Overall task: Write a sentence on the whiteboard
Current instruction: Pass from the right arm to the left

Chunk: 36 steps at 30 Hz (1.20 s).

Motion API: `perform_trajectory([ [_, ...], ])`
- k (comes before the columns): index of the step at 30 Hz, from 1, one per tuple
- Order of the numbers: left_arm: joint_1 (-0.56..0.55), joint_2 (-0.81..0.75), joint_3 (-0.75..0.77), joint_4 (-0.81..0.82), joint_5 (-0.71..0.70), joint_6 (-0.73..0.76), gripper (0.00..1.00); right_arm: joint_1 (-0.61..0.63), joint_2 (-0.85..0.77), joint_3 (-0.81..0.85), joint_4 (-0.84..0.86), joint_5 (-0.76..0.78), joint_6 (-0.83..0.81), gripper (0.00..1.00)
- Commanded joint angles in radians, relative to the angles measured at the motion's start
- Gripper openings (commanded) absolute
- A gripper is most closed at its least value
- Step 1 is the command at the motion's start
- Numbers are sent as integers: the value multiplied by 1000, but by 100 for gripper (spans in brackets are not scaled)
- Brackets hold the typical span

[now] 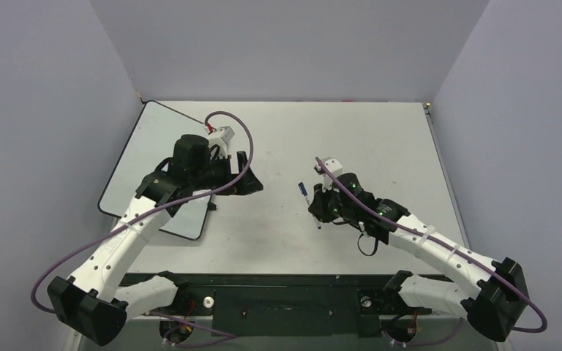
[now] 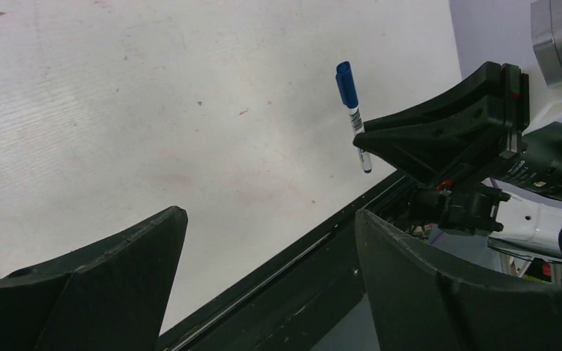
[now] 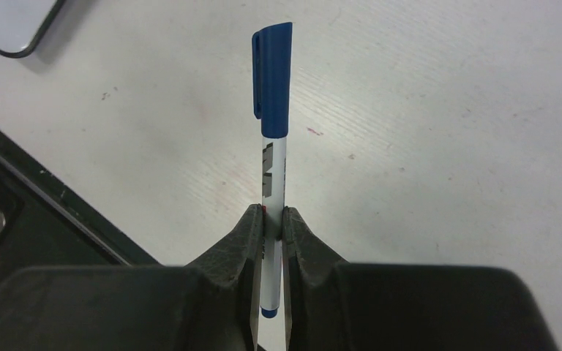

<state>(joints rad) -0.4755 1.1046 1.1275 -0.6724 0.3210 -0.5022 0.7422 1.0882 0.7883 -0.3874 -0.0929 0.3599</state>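
The whiteboard [image 1: 140,150] lies flat at the table's left, its rounded corner also showing in the right wrist view [image 3: 7,25]. The sentence is out of view: the board's visible part is bare and the left arm covers the rest. My left gripper [image 1: 251,175] hangs just past the board's right edge, open, with nothing between its fingers [image 2: 117,281]. My right gripper [image 1: 315,210] is near the table's middle, shut on the white barrel of a marker [image 3: 272,146]. The blue cap is on and points away from the jaws. The left wrist view shows the marker [image 2: 350,102] upright in that gripper.
A black base rail [image 1: 278,296] runs along the table's near edge and shows in the left wrist view. Purple cables [image 1: 245,139] loop over both arms. Grey walls close in the table at the left, back and right.
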Motion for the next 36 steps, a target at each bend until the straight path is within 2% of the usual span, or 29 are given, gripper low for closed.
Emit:
perform_trajectory([
  [1, -3, 19, 55, 87, 109, -49, 82, 38, -55, 47, 85, -55, -45, 0],
  [6, -5, 43, 59, 160, 180, -93, 78, 85, -74, 46, 106, -87, -68, 0],
  [9, -13, 67, 69, 166, 205, -99, 72, 110, -73, 56, 103, -83, -85, 0],
  [18, -66, 147, 64, 200, 231, -101, 69, 156, -63, 78, 106, -93, -121, 0],
  [30, -123, 223, 15, 314, 268, -129, 51, 176, -54, 98, 124, -126, -147, 0],
  [36, -144, 232, -7, 330, 272, -136, 32, 177, -45, 101, 130, -136, -154, 0],
])
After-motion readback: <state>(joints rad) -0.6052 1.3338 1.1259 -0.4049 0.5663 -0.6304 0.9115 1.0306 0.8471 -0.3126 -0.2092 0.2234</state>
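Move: Ahead of the right gripper's closed fingers lies the open left gripper, about 20 cm to its left, 3 cm farther out and 11 cm higher. From the left hand, the held marker's middle is some 19 cm right, 2 cm back and 10 cm below, its blue cap pointing up towards that hand. The whiteboard's middle is roughly 35 cm left of the left hand and 17 cm ahead, a small black block 18 cm left and 5 cm ahead, both 24 cm down. Closing in on each other, the left hand travels about 9 cm to the right towards the marker's cap, swinging clockwise and narrowing its fingers by about half, while the right hand keeps its pinch on the marker's body and carries it up, left and back, some 5 cm each way, turning about 20 degrees counter-clockwise to bring the cap between the left fingers. ##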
